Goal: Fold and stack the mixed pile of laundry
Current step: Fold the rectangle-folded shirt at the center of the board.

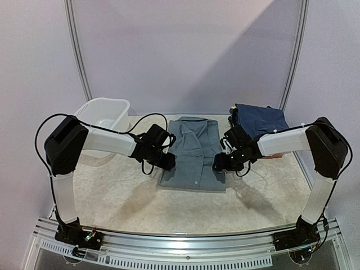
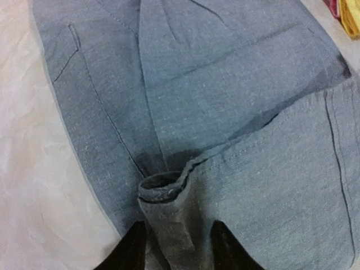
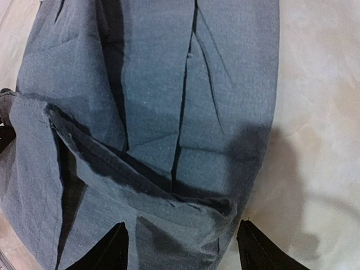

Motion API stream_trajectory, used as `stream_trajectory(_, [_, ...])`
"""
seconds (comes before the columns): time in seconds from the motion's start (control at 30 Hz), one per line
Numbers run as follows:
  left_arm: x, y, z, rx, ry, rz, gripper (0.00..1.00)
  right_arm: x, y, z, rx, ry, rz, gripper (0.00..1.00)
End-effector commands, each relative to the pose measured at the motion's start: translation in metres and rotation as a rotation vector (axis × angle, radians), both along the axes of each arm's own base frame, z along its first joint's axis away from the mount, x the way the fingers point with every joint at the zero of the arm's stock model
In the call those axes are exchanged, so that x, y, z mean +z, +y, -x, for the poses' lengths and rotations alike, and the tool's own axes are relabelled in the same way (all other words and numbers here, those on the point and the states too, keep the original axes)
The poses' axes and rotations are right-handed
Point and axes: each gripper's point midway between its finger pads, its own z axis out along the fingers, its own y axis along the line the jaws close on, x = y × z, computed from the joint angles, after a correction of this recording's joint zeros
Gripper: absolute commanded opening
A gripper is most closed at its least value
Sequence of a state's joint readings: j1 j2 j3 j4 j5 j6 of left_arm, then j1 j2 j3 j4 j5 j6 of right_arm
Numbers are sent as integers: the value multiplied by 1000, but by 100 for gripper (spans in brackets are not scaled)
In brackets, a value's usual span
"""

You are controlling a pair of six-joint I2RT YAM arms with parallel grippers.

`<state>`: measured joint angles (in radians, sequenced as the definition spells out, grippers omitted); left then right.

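The large grey garment lies folded flat in the middle of the table. My left gripper (image 1: 166, 162) is at its near left edge. In the left wrist view a bunched, rolled fold of the grey fabric (image 2: 169, 197) stands between the fingers of that gripper (image 2: 179, 225). My right gripper (image 1: 220, 164) is at the near right edge. Its jaws (image 3: 183, 224) stand wide apart, and a lifted corner of the grey cloth (image 3: 185, 208) lies loose between them. A navy garment (image 1: 259, 119) lies folded at the back right. Yellow and reddish clothes (image 2: 349, 17) peek in beyond the grey garment.
A white plastic basin (image 1: 104, 115) stands at the back left, behind my left arm. The pale tabletop (image 1: 180, 208) stretches in front of the grey garment. A white wall and metal frame posts close off the back.
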<state>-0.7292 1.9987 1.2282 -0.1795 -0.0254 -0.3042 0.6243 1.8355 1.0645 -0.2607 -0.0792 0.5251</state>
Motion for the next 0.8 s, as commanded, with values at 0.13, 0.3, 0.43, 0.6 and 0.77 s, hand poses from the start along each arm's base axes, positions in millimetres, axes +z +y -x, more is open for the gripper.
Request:
stream_trajectory(0.13, [1,-9,-11,-15,-2,72,30,8,5,-26,5,-57,17,62])
stream_trajectory(0.3, [0,-6,-12,-7,-3,66,18,4,6,-33,8,-56,33,52])
stream_trajectory(0.43, [1,-5,-12,0,-6,73,0,4,7,-34,10,-54,30,26])
stream_trajectory(0.6, [13,-5,-11,11,-33,112,0,20,13,-38,29,-70,5,6])
stream_trajectory(0.77, [36,0,-13,47,-89,150,0,52,19,-48,40,-127,-12,1])
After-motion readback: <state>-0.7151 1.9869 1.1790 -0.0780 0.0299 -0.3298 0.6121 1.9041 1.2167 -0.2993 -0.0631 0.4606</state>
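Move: The loose front edge of the shirt's top layer lies between the hands. Its left end is almost in the left fingers, about 1 cm ahead and 1 cm below them, with the shirt's near edge some 11 cm back and 5 cm to the right. Its right end lies about 2 cm ahead, 1 cm left and 1 cm below the right hand. The folded stack is some 15 cm ahead and 15 cm right of that hand. Forward about 3.5 cm over the shirt goes the right hand, climbing some 2 cm, mostly at the end, while its wide-open fingers shut on the right end of the top layer's edge. The left hand stays within a centimetre, rolls about 5 degrees and closes its half-open fingers, pinching the edge's left end. ##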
